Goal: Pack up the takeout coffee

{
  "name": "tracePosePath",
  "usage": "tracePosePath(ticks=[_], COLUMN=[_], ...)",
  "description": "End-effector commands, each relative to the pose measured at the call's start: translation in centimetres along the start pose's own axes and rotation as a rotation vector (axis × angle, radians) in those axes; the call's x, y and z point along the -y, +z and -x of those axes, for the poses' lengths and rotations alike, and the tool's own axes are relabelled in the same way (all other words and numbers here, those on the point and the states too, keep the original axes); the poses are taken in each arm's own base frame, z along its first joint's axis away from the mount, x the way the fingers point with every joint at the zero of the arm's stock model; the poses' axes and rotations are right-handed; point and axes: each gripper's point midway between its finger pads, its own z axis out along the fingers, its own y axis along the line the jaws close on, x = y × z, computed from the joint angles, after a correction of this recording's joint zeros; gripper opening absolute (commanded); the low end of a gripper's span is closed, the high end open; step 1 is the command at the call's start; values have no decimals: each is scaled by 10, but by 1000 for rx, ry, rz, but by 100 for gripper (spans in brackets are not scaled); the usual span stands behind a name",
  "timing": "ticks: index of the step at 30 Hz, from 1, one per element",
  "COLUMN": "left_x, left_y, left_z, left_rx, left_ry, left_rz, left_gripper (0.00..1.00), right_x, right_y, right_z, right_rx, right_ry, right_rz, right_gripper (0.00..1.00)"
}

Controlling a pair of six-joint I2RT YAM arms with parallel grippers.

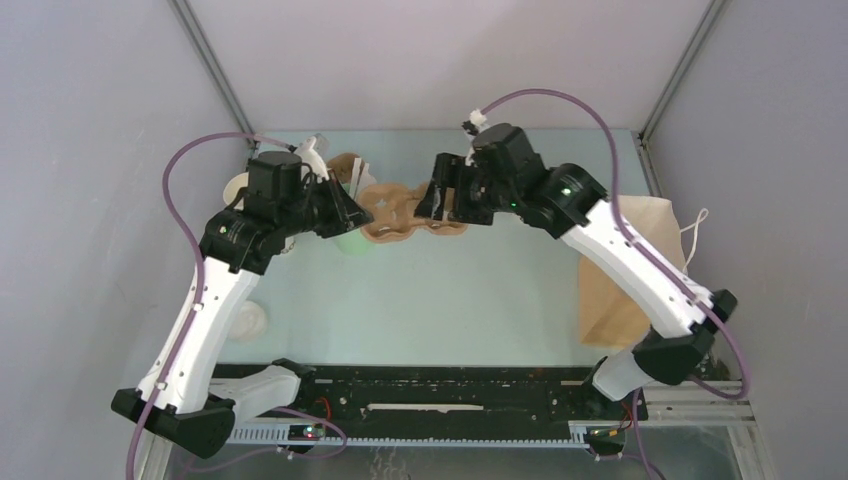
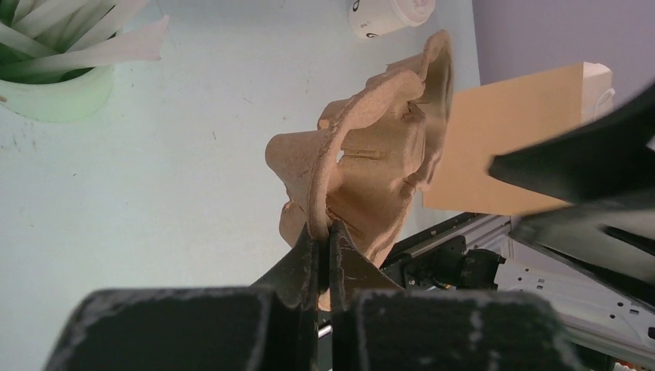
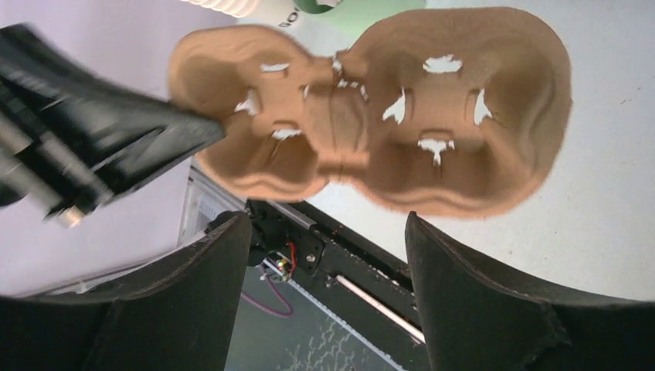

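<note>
A brown pulp cup carrier (image 1: 395, 215) hangs above the table's back middle. My left gripper (image 1: 358, 215) is shut on its left rim; in the left wrist view the fingers (image 2: 324, 232) pinch the carrier's edge (image 2: 378, 154). My right gripper (image 1: 445, 205) stands open at the carrier's right end. In the right wrist view the carrier (image 3: 432, 116) lies just beyond the gripper (image 3: 328, 220), not between its fingers. The takeout coffee (image 1: 245, 320), a small white lidded cup, stands on the table by the left arm, also seen in the left wrist view (image 2: 384, 15).
A pale green cup of white sticks (image 1: 352, 240) stands under the left gripper (image 2: 54, 85). A brown paper bag (image 1: 640, 270) stands at the right under the right arm. White cups (image 1: 238, 187) stand at the back left. The black rail (image 1: 430, 390) runs along the near edge.
</note>
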Motion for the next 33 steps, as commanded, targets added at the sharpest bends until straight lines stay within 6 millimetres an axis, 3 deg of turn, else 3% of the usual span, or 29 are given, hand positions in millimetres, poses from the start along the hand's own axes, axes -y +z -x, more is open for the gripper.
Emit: tracePosePath(ticks=[1,10,18,23,29,33], left_x=[9,13,14,15,14,13], left_y=[-3,-2,-1,-1,-1,-1], left_z=[9,1,-2,-1,-2,-3], left_rx=[43,14,0,0,-2,-4], left_ry=[44,58,68,69,67,68], left_rz=[-29,-40,-44,-44,-41,-34], left_gripper=[0,0,0,0,0,0], right_x=[-4,-5,7,7,8,8], right_y=[33,57,55,57,60,61], right_z=[2,-3,4,2,2,3], right_rx=[-7,-34,7,5,2,4], right_ry=[11,-12,-40,-49,-58,-76], right_rz=[-41,-70,-166,-171,-178,-189], right_gripper=[82,75,75,65,63,56])
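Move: The middle bridge of the cup carrier, its left end still pinched by the left hand, lies about 4 cm ahead of the right hand, 4 cm to its left and 6 cm below; from the left hand it is some 9 cm to the right, about level. The green straw cup stands roughly 11 cm ahead of the right hand and 16 cm left, the lidded coffee cup some 12 cm ahead and 17 cm right, both well below. The right hand sinks 5 cm, reaching forward-left to the carrier's bridge, fingers partly closing, while the left keeps its pinch. ##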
